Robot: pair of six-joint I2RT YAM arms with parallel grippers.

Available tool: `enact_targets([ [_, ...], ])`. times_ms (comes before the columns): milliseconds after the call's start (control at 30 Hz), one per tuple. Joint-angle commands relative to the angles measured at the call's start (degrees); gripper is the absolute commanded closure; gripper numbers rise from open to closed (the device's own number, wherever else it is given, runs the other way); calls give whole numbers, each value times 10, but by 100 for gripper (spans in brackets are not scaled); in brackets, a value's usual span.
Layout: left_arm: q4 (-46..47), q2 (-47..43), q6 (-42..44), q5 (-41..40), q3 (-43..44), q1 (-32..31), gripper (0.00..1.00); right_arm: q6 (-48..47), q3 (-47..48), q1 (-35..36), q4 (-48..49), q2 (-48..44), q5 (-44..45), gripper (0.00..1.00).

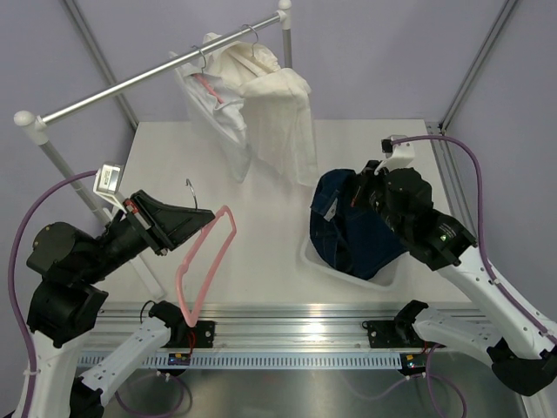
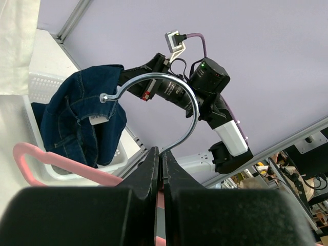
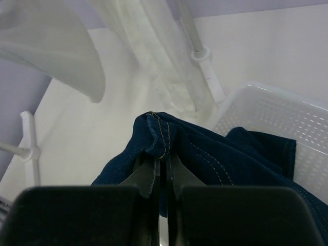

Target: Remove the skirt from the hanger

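The dark blue denim skirt point(image 1: 348, 222) hangs from my right gripper point(image 1: 365, 178) over a white basket point(image 1: 348, 270), its lower part inside. In the right wrist view the right gripper point(image 3: 163, 163) is shut on a stitched fold of the skirt point(image 3: 205, 154). The pink hanger point(image 1: 204, 261) with a metal hook point(image 1: 190, 187) is bare and held out over the table by my left gripper point(image 1: 196, 218). In the left wrist view the left gripper point(image 2: 160, 156) is shut on the hanger point(image 2: 61, 166) at the base of the hook point(image 2: 169, 97).
A metal rail point(image 1: 148, 78) on white posts crosses the back left, with white garments point(image 1: 261, 113) on hangers hanging from it. The rail's left post point(image 1: 61, 165) stands beside my left arm. The basket point(image 3: 277, 118) lies at the table's right front.
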Motion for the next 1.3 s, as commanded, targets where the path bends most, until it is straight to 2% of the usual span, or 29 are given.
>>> enact_targets([
  [0, 21, -5, 3, 1, 3, 1, 100, 43, -37, -3, -46, 0, 120, 100],
  [167, 18, -4, 8, 4, -3, 1, 100, 115, -113, -34, -115, -45, 177, 100],
  [333, 46, -8, -5, 11, -27, 2, 100, 129, -111, -106, -188, -28, 117, 99],
  [467, 63, -17, -19, 14, -48, 1, 100, 140, -119, -179, -210, 59, 43, 92],
  [533, 64, -20, -20, 15, -60, 1, 100, 137, -117, -192, -197, 104, -30, 87],
  [633, 65, -24, -21, 14, -71, 1, 100, 141, -119, -192, -160, 196, -108, 92],
  [733, 44, -25, -12, 5, -70, 2, 100, 147, -128, -192, -135, 241, -140, 92],
  [833, 17, -21, 15, -9, -67, 1, 100, 135, -115, -190, -161, 248, -104, 72],
  [867, 1, -21, 28, -13, -66, 1, 100, 126, -105, -190, -191, 241, -88, 60],
  [967, -22, -19, 57, -28, -65, 1, 100, 101, -39, -188, -252, 198, -16, 41],
  [1033, -40, -13, 72, -37, -66, 2, 100, 89, 24, -188, -307, 163, 17, 25],
  [1067, -45, -12, 88, -40, -66, 1, 100, 93, 45, -188, -324, 152, 21, 16],
  [1100, -53, -10, 99, -42, -64, 1, 100, 82, 83, -189, -340, 144, -16, 1],
  [1167, -64, -3, 130, -53, -62, 1, 100, 63, 113, -189, -348, 121, -89, 1],
  [1200, -75, -2, 142, -60, -56, 2, 100, 60, 132, -188, -345, 114, -157, 0],
  [1267, -82, 1, 176, -81, -55, 1, 100, 71, 134, -189, -299, 76, -241, 0],
])
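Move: The right hand grips the dark blue skirt, which hangs below its fingers over the white basket; the basket's middle is level with the hand fore and aft, about 6 cm to its right and 28 cm below. The hanging white shirt is some 20 cm ahead of this hand, 12 cm to its left and about 5 cm higher. From the left hand, which holds the empty pink hanger, the basket is roughly 30 cm ahead, 34 cm to the right and 41 cm down. The right hand plunges about 26 cm down into the basket with the skirt, swinging some 10 cm to the right on the way and tipping its fingers about 50 degrees downward, then opens wide at the bottom, lets go of the skirt and climbs some 18 cm back up, clear of the cloth. The left hand keeps its shut grip on the pink hanger and sinks about 8 cm, easing slightly forward with a small roll of the wrist that lifts its left side. ##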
